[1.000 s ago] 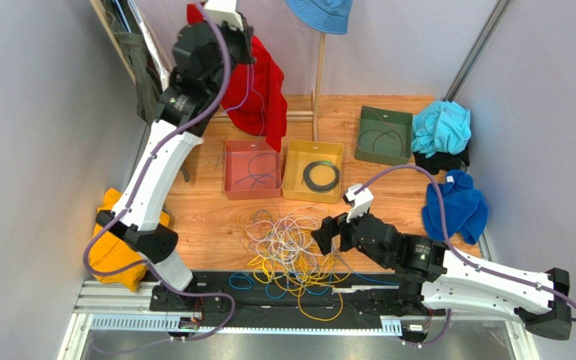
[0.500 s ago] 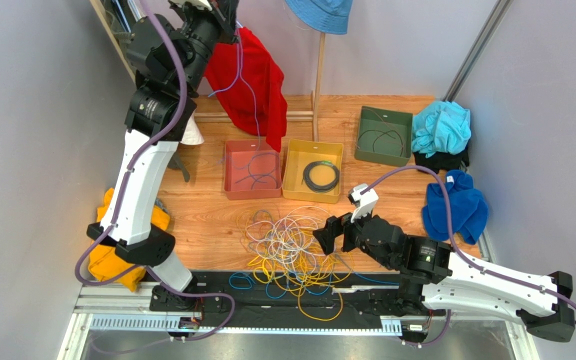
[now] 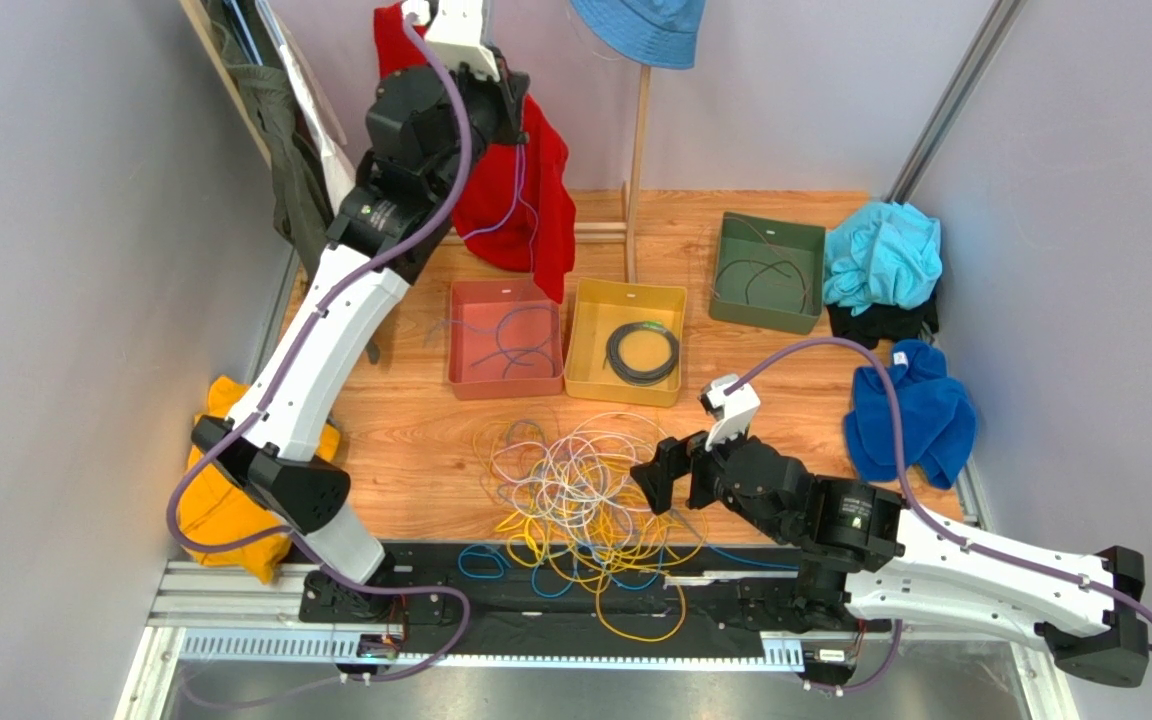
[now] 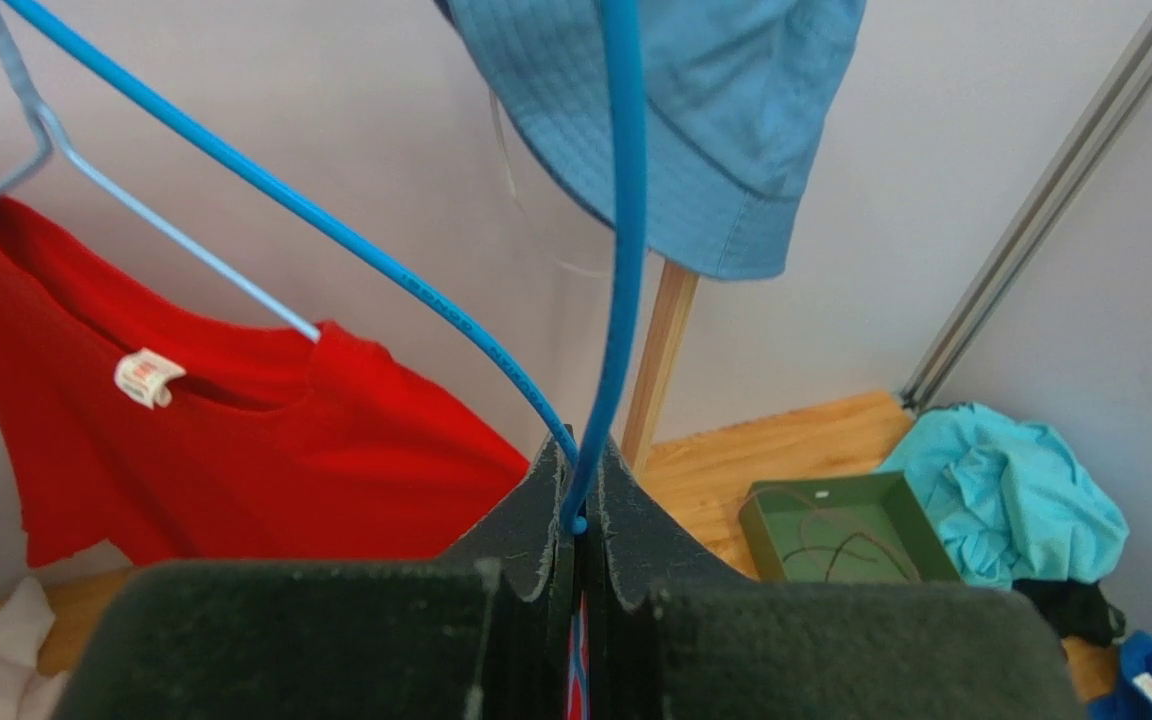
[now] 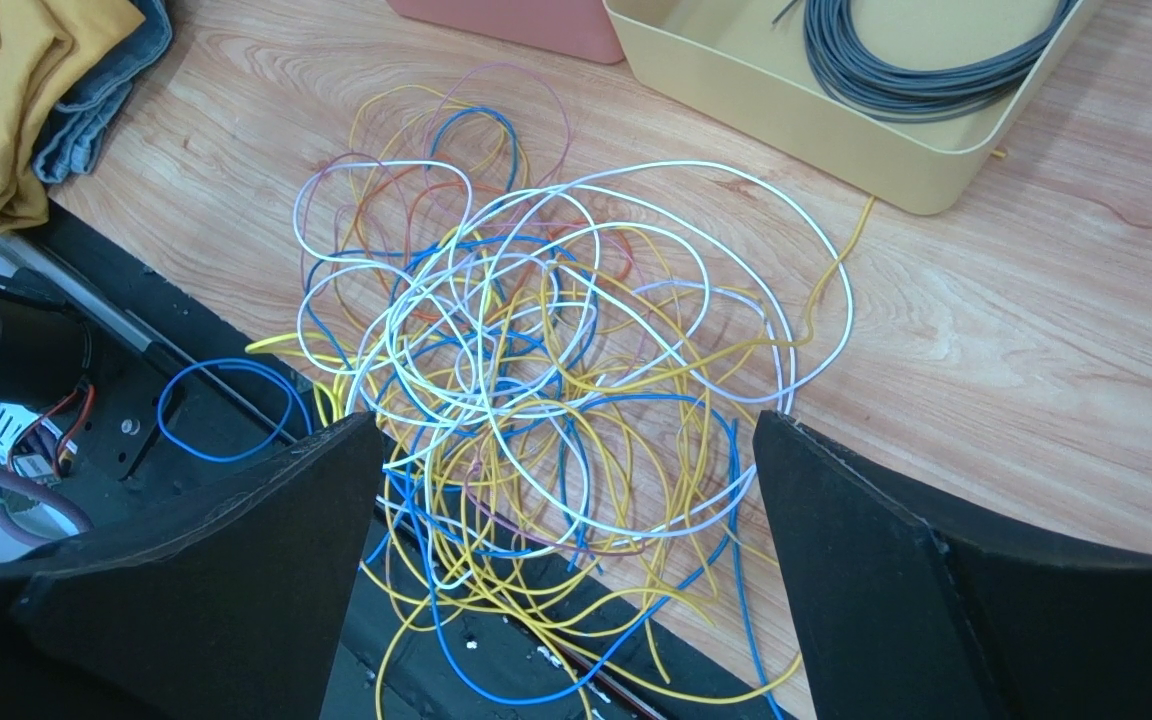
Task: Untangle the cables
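Note:
The cables (image 3: 575,488) lie in a loose tangle of yellow, white, blue and purple loops on the wooden floor, spilling over the black rail at the near edge. My left gripper (image 3: 512,108) is raised high at the back by the red shirt. In the left wrist view it (image 4: 585,450) is shut on a blue cable (image 4: 615,255), both strands running up out of the jaws. This strand (image 3: 522,248) hangs toward the pink bin. My right gripper (image 3: 662,477) hovers at the tangle's right side. In its wrist view it (image 5: 567,428) stands wide open above the tangle (image 5: 552,345), holding nothing.
A pink bin (image 3: 458,338) holds a blue cable, a yellow bin (image 3: 585,353) a grey coil, a green bin (image 3: 732,278) a dark cable. A red shirt (image 3: 537,195) and a blue hat (image 3: 639,27) hang at the back. Cloths lie far right (image 3: 913,413) and left (image 3: 222,503).
My left arm swung left and then back to the right, staying high with the blue cable. The right gripper barely moved, still open.

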`<action>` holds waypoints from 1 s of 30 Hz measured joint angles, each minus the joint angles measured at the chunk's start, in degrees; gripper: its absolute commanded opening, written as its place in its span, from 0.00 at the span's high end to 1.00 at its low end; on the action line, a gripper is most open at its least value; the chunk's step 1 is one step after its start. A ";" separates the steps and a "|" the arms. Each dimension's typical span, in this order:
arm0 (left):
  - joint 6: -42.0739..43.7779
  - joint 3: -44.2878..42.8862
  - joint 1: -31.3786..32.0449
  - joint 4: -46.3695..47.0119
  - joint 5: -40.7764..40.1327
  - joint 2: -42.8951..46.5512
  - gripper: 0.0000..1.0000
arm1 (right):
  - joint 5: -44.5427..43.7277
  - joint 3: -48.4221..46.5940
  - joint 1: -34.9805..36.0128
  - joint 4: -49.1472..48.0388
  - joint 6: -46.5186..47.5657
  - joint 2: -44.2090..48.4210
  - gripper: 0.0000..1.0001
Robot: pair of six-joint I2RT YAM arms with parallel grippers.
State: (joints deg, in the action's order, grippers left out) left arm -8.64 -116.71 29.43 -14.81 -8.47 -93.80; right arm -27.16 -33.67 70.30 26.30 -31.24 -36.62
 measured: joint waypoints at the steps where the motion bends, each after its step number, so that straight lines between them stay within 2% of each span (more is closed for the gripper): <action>1: -0.04 1.46 -0.04 0.74 -0.04 0.13 1.00 | 0.00 0.02 0.00 0.00 -0.07 -0.02 0.00; 5: -1.09 10.97 -0.57 4.61 -0.90 1.90 1.00 | -0.07 0.09 0.00 -0.02 -0.22 -0.04 0.00; 13: -5.64 38.16 -1.36 10.29 -5.57 11.23 1.00 | -0.42 2.05 0.00 0.02 -0.26 0.81 0.00; 17: -8.17 45.92 -1.36 12.66 -7.39 13.55 1.00 | -0.42 2.99 0.00 0.04 -0.50 2.14 0.00; 21: -11.13 50.34 -1.36 12.98 -9.84 12.57 1.00 | -0.42 3.45 0.00 -0.02 -0.92 3.54 0.00; 30: -15.56 50.40 -2.27 7.48 -15.89 5.49 1.00 | -0.42 3.87 0.00 0.00 -1.55 3.96 0.00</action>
State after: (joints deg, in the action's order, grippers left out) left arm -24.21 -66.30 27.16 -7.33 -24.36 -88.31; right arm -27.57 -29.80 70.30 26.30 -32.80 -32.67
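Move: The left hand, shut on a blue cable, has the red box some 49 cm below it, about 7 cm left and 2 cm ahead. Beside that, the yellow box lies 16 cm right of the hand and 1 cm ahead, equally low. The red shirt hangs roughly 14 cm ahead, 7 cm left and 20 cm below. From the right hand, the red box is about 29 cm ahead, 26 cm left and 13 cm down. Lowering the held cable fast towards the red box, the left hand sinks about 33 cm and eases some 7 cm left, coming down on the near side of the red shirt. The wrist tips the fingers from nearly level to slanting downward and swings them counter-clockwise until they point straight ahead; they stay shut on the cable. ##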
